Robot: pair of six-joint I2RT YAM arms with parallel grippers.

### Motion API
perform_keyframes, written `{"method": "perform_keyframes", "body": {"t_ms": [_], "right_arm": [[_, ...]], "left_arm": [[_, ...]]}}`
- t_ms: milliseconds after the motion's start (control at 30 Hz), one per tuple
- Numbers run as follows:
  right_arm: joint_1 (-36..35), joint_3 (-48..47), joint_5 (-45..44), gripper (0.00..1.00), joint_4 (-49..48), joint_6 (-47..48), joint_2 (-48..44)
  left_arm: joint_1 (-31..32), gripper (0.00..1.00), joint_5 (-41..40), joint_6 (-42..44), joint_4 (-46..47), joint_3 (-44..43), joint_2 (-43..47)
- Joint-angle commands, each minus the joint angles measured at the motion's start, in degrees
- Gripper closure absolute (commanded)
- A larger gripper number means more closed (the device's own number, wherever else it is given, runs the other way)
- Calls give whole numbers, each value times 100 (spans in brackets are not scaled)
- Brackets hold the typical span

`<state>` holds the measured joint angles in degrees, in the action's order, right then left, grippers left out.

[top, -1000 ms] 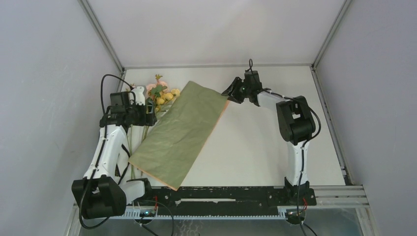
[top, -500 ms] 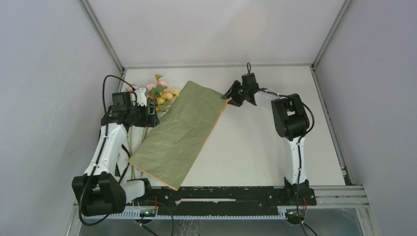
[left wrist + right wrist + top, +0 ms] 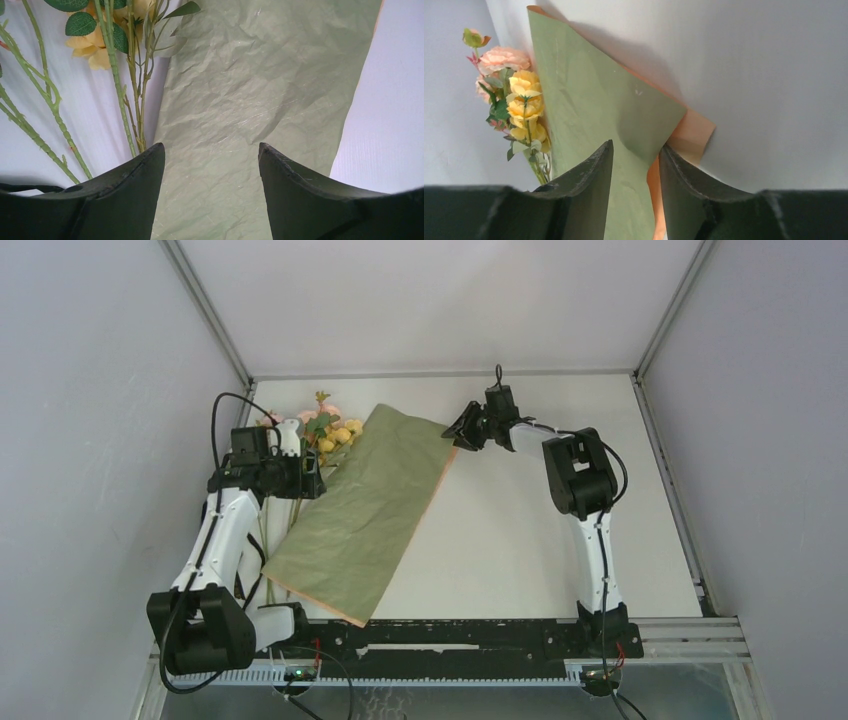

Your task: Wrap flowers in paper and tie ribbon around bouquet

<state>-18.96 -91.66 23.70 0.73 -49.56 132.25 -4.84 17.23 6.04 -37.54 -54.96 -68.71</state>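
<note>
The paper [image 3: 360,508] lies olive side up, running diagonally from the near left to the far middle of the table. The flowers [image 3: 325,430] lie at its far left edge, with their stems [image 3: 117,90] partly under it. My left gripper [image 3: 314,478] hangs open over the paper's left edge [image 3: 211,150], beside the stems. My right gripper [image 3: 455,432] is at the far right corner, its fingers open and straddling the lifted edge [image 3: 636,147], where the peach underside [image 3: 691,132] shows. The paper [image 3: 594,110] curls up there. The ribbon is out of view.
Grey walls and metal frame rails [image 3: 660,440] border the white table on three sides. A black rail [image 3: 450,635] with both arm bases runs along the near edge. Black cables trail beside the left arm [image 3: 215,540].
My right gripper has slid left onto the paper's far right corner and its jaws have narrowed; that corner has shifted slightly left. The left arm has barely moved.
</note>
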Motion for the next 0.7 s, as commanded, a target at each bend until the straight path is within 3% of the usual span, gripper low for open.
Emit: {"method": "perform_keyframes", "body": {"t_ms": [0, 167, 367, 567, 667], "right_arm": [[-66, -457, 567, 55, -540, -125, 187], [8, -298, 833, 100, -952, -150, -215], [587, 1064, 481, 100, -1135, 267, -2349], [863, 1642, -667, 100, 660, 1472, -4999], [631, 1655, -1437, 100, 1056, 1606, -5951]], "left_arm": [[53, 27, 118, -15, 49, -292, -38], [54, 27, 57, 60, -38, -348, 9], [58, 27, 134, 205, -257, -548, 91], [143, 27, 543, 526, -599, -943, 234], [676, 26, 572, 854, -980, -1419, 268]]}}
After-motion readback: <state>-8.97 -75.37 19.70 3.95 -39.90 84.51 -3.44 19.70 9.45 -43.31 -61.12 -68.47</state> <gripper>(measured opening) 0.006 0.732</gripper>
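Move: The paper's far-right corner, buckled up off the table, lies between the right hand's half-open fingers, about 1 cm ahead, 1 cm left and 1 cm below. The sheet's middle is roughly 19 cm back and 21 cm to the left, some 3 cm lower. The yellow roses lie about 27 cm left, straight across at nearly its height. From the left hand that corner is about 20 cm ahead, 28 cm right and 13 cm below. The right hand eases a centimetre or two left and slightly forward while its fingers close and pinch the paper's far-right corner, then it sweeps up fast by nearly 30 cm, swinging about 14 cm right and 7 cm back from its leftmost point, away from the roses, as its fingertips tip upward some 30 degrees. The left hand stays open over the stems and rises about 3 cm at the end. ##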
